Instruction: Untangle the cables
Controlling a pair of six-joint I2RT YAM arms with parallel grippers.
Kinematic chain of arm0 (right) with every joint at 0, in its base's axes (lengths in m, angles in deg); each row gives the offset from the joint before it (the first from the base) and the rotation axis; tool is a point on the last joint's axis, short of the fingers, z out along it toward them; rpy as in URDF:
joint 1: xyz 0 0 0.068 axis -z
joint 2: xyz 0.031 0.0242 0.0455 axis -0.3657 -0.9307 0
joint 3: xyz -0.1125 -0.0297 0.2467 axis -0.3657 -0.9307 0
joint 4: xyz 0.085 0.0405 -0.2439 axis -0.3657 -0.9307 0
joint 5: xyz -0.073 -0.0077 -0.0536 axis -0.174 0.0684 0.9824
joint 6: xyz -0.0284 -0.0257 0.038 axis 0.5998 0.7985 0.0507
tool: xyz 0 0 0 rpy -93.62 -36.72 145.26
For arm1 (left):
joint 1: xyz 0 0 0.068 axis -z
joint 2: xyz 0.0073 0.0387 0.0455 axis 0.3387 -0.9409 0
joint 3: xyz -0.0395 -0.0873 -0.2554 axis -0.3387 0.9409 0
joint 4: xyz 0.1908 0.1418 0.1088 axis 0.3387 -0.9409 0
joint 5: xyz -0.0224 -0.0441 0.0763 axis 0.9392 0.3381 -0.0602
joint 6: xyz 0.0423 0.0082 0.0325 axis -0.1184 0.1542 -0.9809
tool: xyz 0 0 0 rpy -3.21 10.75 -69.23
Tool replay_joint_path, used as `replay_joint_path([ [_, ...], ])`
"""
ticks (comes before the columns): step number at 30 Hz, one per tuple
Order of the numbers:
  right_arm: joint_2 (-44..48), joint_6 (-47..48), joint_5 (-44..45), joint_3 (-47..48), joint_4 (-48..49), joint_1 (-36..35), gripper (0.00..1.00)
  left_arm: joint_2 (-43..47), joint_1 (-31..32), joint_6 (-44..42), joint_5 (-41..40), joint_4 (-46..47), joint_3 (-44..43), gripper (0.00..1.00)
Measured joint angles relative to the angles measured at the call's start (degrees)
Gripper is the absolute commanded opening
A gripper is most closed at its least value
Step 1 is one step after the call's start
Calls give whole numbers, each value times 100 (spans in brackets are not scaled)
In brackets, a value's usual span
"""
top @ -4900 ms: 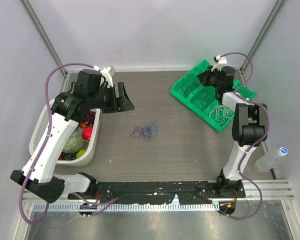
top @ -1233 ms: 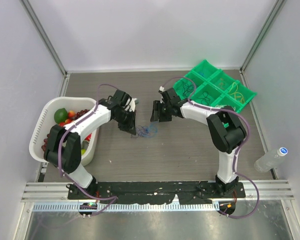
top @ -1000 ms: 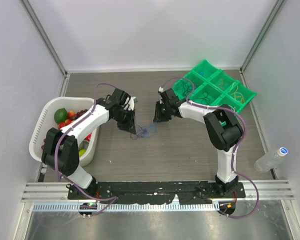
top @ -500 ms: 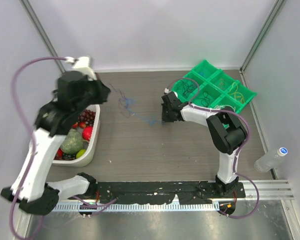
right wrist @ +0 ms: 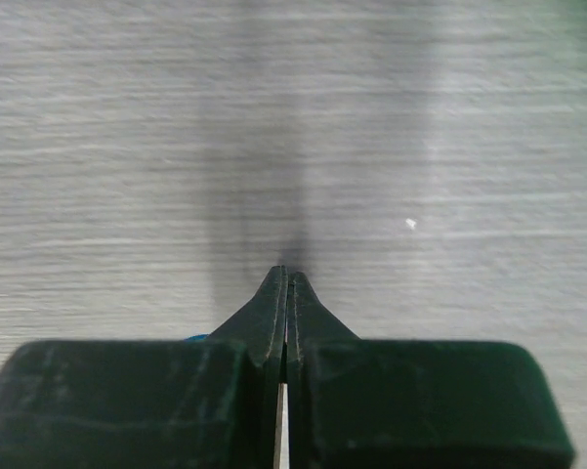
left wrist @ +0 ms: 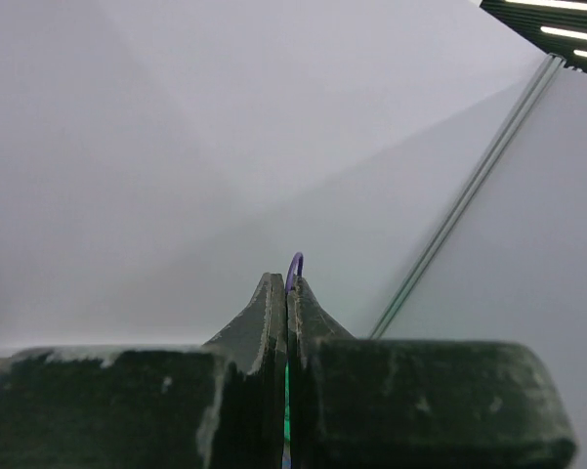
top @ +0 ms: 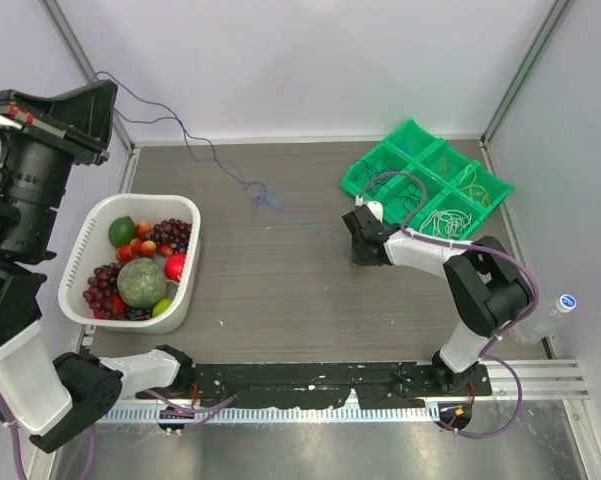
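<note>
The cables are pulled out into one long line. A purple cable (top: 145, 103) runs from my left gripper (top: 102, 88), raised high at the far left, down to a small knot (top: 260, 195) over the table. From the knot a blue cable (top: 310, 228) stretches to my right gripper (top: 357, 240), low on the table and shut on it. In the left wrist view my left gripper (left wrist: 286, 283) is shut, with a purple cable loop (left wrist: 294, 264) poking out between the tips. In the right wrist view my right gripper (right wrist: 285, 274) is shut just over the table, a speck of blue cable (right wrist: 197, 338) beside it.
A green divided tray (top: 362, 178) holding more coiled cables stands at the back right. A white basket (top: 88, 236) of fruit sits at the left. A clear bottle (top: 544, 316) stands on the table's right edge.
My left arm has swung up and to the left with the purple cable, stretching the bundle into a line. My right gripper has shifted right and nearer, holding the blue end down.
</note>
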Motion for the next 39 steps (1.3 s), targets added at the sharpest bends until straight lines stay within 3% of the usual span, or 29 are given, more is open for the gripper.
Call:
replay_joint_path([
  [12, 734, -11, 750, -789, -358, 0, 1, -575, 2, -1036, -822, 0, -546, 0],
  [29, 1172, -273, 962, -1176, -745, 46, 1, 155, 103, -2354, -2277, 835, -850, 0],
  [39, 1200, -514, 962, -1193, -798, 212, 1, 214, 140, -2743, -2542, 1102, -887, 0],
])
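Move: The cable tangle, where the purple cable in the left fingers meets the blue one in the right, hangs between the hands: roughly 15 cm right of the left hand, 5 cm ahead and some 28 cm below; about 23 cm left of the right hand, 8 cm back and 36 cm above. The fruit basket lies about 25 cm left, 12 cm ahead and 60 cm below the left hand. Level with the low right hand, the green organizer is some 25 cm ahead and 23 cm to its right. Keeping the purple cable pinched high up, the left hand eases 3 cm forward, then sweeps left and back, ending some 13 cm left, 7 cm back and 6 cm higher, turned about 30 degrees counter-clockwise. The right hand keeps its pinch on the blue cable and draws it right and back about 10 cm, low over the table, away from the left hand. ##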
